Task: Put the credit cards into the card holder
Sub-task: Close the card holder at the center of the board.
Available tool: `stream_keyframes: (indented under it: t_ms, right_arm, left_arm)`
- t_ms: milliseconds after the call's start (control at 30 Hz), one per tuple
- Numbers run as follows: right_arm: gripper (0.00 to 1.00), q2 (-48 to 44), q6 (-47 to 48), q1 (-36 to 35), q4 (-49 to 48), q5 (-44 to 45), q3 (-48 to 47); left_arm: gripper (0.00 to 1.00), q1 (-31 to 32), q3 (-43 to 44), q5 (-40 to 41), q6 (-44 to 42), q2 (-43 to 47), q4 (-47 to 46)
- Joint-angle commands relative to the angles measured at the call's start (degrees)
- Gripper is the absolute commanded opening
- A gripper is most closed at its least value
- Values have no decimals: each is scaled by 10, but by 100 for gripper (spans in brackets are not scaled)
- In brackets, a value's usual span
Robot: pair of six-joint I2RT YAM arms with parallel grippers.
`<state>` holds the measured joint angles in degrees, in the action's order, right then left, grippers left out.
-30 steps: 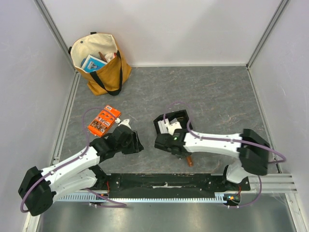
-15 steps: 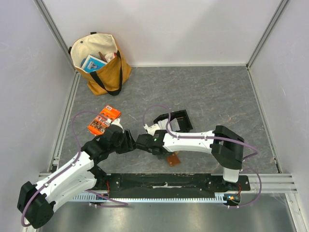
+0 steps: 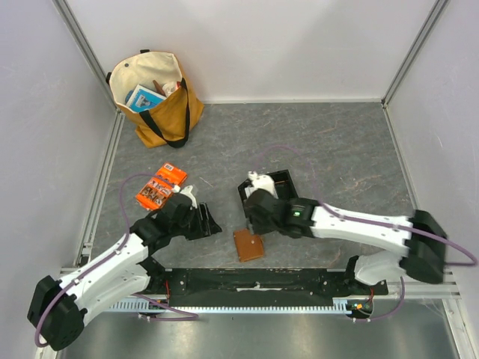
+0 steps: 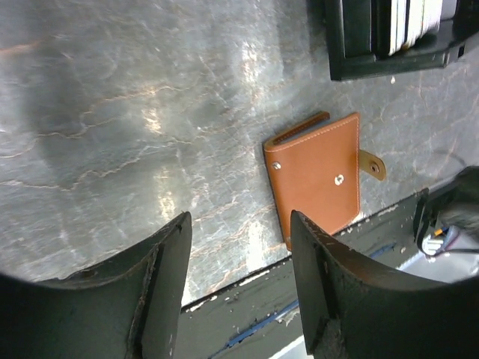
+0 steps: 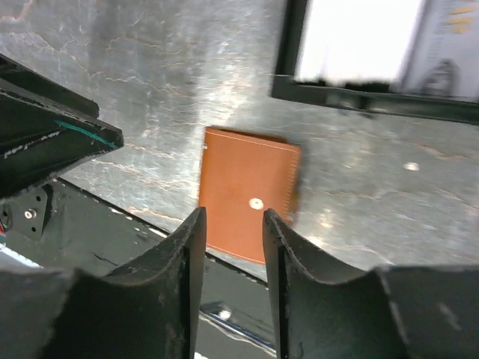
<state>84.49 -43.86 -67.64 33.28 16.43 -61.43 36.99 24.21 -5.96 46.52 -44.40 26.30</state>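
Observation:
The brown card holder [image 3: 248, 244] lies closed and flat on the table near the front edge, its clasp tab [image 4: 372, 164] sticking out to one side. My right gripper [image 3: 253, 217] hovers just above it, open, with nothing between its fingers; through the gap the card holder [image 5: 247, 194] shows below. My left gripper [image 3: 209, 223] is open to its left, apart from the card holder [image 4: 314, 176]. The credit cards [image 3: 262, 180] stand as a pale stack in the black tray [image 3: 283, 179] behind the right gripper.
An orange printed packet [image 3: 161, 187] lies behind the left arm. A tan tote bag [image 3: 157, 97] with items in it stands at the back left. The black base rail [image 3: 262, 280] runs along the front edge, right below the card holder. Walls close in on both sides.
The right gripper opened and let go of the card holder, which now lies flat by the front edge. The right gripper rose; the left gripper moved slightly right, toward the card holder.

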Motion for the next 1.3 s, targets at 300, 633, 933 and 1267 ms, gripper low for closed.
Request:
stream_keyframes:
  t_ms: [300,633,933,1267]
  right_arm:
    - [0,-199,80,133,-156,-109,236]
    - [0,-148,137,149,-226,-220,254]
    - [0,-114,151,149,-241,-282,259]
    - [0,-140,136,149,-230,-249,279]
  left_arm:
    - [36,133,53,8,20,-197,-143]
    - [31,162,65,-16,48,-256,-214]
    - [28,176,87,-17,53,-335,-224]
    - [26,178,85,-8,39,-347,-203]
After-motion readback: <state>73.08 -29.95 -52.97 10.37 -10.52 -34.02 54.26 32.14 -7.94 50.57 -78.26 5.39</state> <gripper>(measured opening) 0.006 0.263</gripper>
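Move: The brown card holder lies shut on the board, its middle about 12 cm right of the left hand, 5 cm back and 5 below. From the right hand, the strap on the holder's right edge is some 5 cm to the right, 3 back and 8 below; the holder's middle is 4 cm back, neither left nor right, and likewise below. The black card tray's middle lies about 15 cm ahead and 6 right of the right hand. The right fingertips meet the strap and push it up beside the holder's right edge: that hand shuts its fingers while swinging about 9 cm right, dips, then comes back some 4 cm left and farther down, turning a little counter-clockwise. The left hand travels about 11 cm right and 4 down onto the cover, narrowing its fingers and turning clockwise. ##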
